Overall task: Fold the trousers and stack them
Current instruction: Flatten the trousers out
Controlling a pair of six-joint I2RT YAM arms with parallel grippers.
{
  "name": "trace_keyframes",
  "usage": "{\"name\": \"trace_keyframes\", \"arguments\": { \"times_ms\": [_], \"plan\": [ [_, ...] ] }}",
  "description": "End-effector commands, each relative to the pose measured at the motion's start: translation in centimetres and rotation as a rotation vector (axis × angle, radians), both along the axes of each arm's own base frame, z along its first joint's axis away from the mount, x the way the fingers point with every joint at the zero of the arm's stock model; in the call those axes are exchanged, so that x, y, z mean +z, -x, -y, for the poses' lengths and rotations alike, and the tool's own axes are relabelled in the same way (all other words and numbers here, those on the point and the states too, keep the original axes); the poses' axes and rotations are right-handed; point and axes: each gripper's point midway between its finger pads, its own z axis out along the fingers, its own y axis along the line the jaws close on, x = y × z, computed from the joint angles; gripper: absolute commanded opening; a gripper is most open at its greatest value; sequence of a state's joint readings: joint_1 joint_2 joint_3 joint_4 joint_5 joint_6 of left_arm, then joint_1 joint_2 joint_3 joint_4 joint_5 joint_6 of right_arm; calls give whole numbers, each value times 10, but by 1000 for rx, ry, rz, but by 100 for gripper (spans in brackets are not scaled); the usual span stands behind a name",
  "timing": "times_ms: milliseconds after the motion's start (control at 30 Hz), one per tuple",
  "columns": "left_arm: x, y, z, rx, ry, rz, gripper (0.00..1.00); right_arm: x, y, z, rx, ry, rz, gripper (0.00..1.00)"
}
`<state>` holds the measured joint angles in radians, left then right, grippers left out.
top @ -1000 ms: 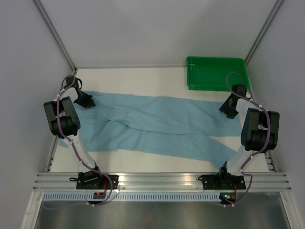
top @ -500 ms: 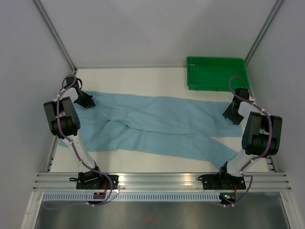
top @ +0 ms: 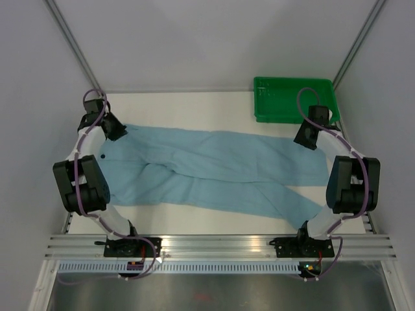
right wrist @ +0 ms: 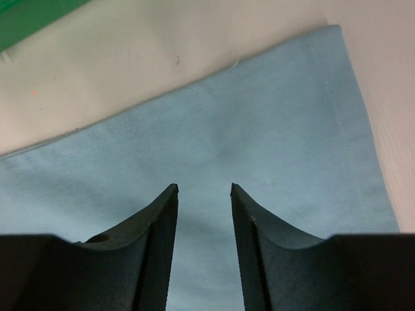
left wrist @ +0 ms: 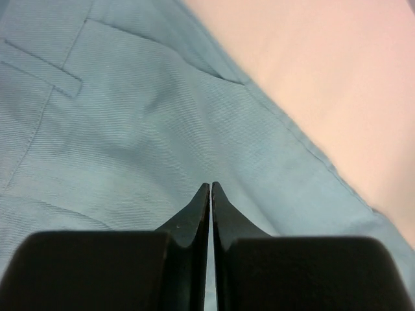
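The light sky-blue trousers (top: 214, 168) lie spread flat across the table, waist at the left and both legs running right. My left gripper (top: 115, 129) is at the far corner of the waist. In the left wrist view it (left wrist: 211, 185) is shut well above the cloth (left wrist: 130, 129), near a pocket seam, with nothing seen between the jaws. My right gripper (top: 305, 137) is over the far leg's hem end. In the right wrist view it (right wrist: 204, 188) is open and empty over the hem (right wrist: 343, 116).
A green plastic tray (top: 295, 100) stands at the back right, just behind the right gripper; its edge shows in the right wrist view (right wrist: 32, 13). White walls close in the table on the left, back and right.
My left gripper has moved toward the back of the table at the waist corner. My right gripper has moved back and left over the far leg's hem. The trousers lie much the same.
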<state>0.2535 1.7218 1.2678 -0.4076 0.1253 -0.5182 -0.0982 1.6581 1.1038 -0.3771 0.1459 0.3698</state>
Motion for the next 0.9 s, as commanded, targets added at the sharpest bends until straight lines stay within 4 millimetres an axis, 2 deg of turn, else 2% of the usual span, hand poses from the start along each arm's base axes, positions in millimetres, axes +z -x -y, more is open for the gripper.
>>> {"name": "trace_keyframes", "arguments": {
  "times_ms": [0, 67, 133, 167, 200, 233, 300, 400, 600, 667, 767, 867],
  "plan": [
    [4, 6, 7, -55, -54, 31, 8, -25, -5, -7, 41, -20, -71, 45],
    [-10, 14, 13, -50, -26, -10, 6, -38, -3, -11, 55, -17, -115, 41],
    [-21, 16, 27, -56, 19, -29, 5, -50, -3, -10, 55, -2, -165, 32],
    [-26, 15, 32, -61, 28, -26, 2, -55, 0, -9, 52, 8, -190, 26],
    [-29, 13, 37, -52, 37, -28, 2, -58, 0, -9, 52, 9, -203, 14],
    [-36, 8, 48, -65, 44, -43, 2, -63, -2, -9, 55, 9, -218, 9],
    [-44, 4, 53, -30, 64, -78, 2, -65, -5, -9, 53, 9, -227, 0],
    [-63, -3, 61, 11, 119, -129, 2, -76, -7, -9, 50, 3, -254, 0],
    [-91, -15, 64, 69, 186, -209, 2, -91, -23, -5, 30, 16, -276, 0],
    [-91, -24, 63, 75, 190, -208, 2, -92, -29, 0, 18, 38, -275, 0],
    [-104, -33, 62, 101, 201, -231, 2, -94, -43, 4, 12, 52, -272, 0],
    [-102, -50, 60, 117, 213, -219, 2, -98, -59, 5, 8, 52, -276, 0]
  ]
}}
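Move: The left gripper's landing spot on the waist part of the trousers is about level ahead, 7 cm to its right and 9 cm below, with the waist's far edge some 8 cm ahead, in line with that spot. The right gripper is about 6 cm above its patch of the upper leg, 1 cm ahead and 1 cm left; that leg's far edge is about 7 cm ahead of the hand, and the green bin's middle 25 cm ahead and 2 cm right. Bring the shut left gripper about 7 cm to the right and 9 cm down onto the trousers' waist part, tipping its fingers more steeply down, then slide it forward some 3 cm. Meanwhile sink the right gripper 6 cm onto the upper leg as its fingers close fully, and with the closed tips on the cloth push it forward nearly 6 cm towards the green bin. ##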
